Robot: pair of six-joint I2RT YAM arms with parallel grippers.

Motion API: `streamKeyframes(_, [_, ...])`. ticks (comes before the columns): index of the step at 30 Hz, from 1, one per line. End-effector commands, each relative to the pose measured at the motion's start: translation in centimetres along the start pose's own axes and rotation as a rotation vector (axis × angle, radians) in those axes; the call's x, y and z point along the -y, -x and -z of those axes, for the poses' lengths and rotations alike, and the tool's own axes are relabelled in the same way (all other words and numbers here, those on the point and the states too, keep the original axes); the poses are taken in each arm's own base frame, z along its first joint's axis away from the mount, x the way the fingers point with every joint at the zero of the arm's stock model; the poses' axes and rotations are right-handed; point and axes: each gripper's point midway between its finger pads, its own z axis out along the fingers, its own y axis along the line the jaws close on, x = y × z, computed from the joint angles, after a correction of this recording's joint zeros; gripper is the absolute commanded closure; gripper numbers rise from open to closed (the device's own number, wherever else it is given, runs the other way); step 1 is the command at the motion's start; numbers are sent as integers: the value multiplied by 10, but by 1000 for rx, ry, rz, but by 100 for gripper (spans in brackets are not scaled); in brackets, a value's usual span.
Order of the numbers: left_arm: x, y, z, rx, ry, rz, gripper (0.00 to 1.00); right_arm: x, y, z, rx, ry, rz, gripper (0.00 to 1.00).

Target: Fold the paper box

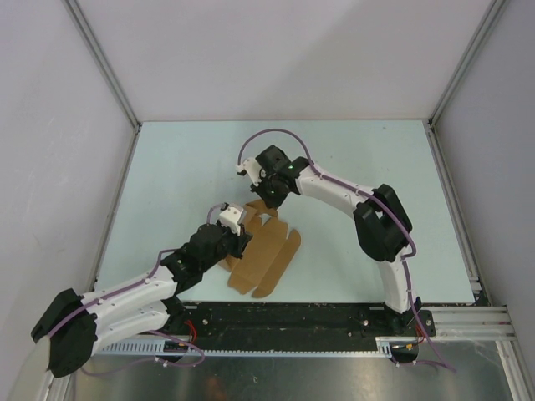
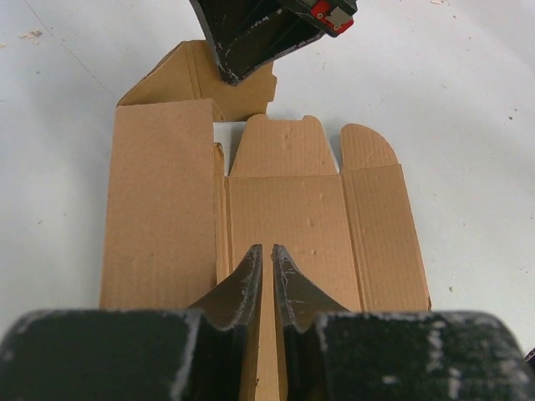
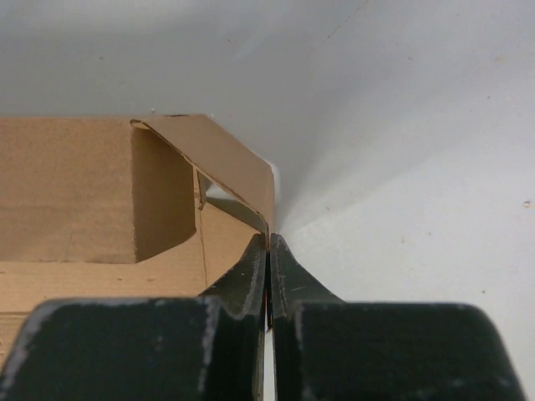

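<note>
The paper box point(image 1: 269, 251) is a brown die-cut cardboard sheet lying mostly flat near the table's front middle. In the left wrist view its panels and rounded tabs point(image 2: 284, 209) spread out ahead of my left gripper point(image 2: 266, 248). That gripper's tips hover above the middle panel with only a thin slit between them and nothing pinched. My right gripper point(image 1: 266, 204) reaches down at the sheet's far end. Its fingers are shut on the edge of a far flap point(image 3: 226, 159), which stands raised and curls over the sheet point(image 3: 75, 192). The right gripper point(image 2: 230, 77) also shows in the left wrist view, above that lifted flap.
The pale table point(image 1: 184, 167) is walled by white panels with aluminium posts point(image 1: 100, 63) at the back corners. A black rail point(image 1: 292, 322) carrying both arm bases runs along the near edge. The right arm's elbow point(image 1: 380, 221) hangs over the table's right half.
</note>
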Motion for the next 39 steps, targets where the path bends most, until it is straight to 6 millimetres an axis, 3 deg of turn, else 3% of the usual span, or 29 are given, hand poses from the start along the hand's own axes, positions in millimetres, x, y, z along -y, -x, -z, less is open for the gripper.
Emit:
streamKeyframes(1, [3, 1, 0, 4, -7, 10, 86, 11, 18, 3, 44, -66, -9, 100])
streamKeyframes(7, [5, 17, 7, 47, -18, 10, 87, 18, 15, 5, 61, -89, 5, 100])
streamKeyframes(15, [-12, 75, 37, 267, 89, 83, 82, 33, -3, 17, 13, -159, 116, 100])
streamKeyframes(17, [-17, 75, 38, 273, 115, 89, 80, 33, -5, 19, 12, -157, 129, 100])
streamKeyframes(25, [-30, 34, 13, 82, 202, 70, 81, 32, -3, 26, 34, -157, 137, 100])
streamKeyframes(28, [-40, 29, 12, 56, 270, 75, 83, 31, -3, 27, 37, -151, 147, 100])
streamKeyframes(31, [-46, 35, 16, 87, 307, 89, 82, 32, -6, 28, 30, -154, 163, 100])
streamKeyframes(39, [-27, 90, 42, 301, 183, 122, 81, 43, -16, 31, 22, -144, 232, 100])
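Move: The folded long panel's middle lies about 4 cm ahead of the left hand and 1 cm to its left, near fingertip level. The centre panel lies level with this hand, about 4 cm to its right and 4 cm lower. The right hand already pinches the end flap; from it the long panel is roughly 9 cm back and 9 cm left, and the rounded side flap some 16 cm back and 2 cm right, lower down. Keep the right gripper shut on the end flap and draw it slightly forward, then about 3 cm right, tilting the wrist some 10 degrees. Meanwhile hop the left gripper up about 6 cm, swing it left and a little forward towards the long panel's near end while turning it roughly 15 degrees counter-clockwise, dip almost to the starting height, then lift about 4 cm again, fingers barely apart. ##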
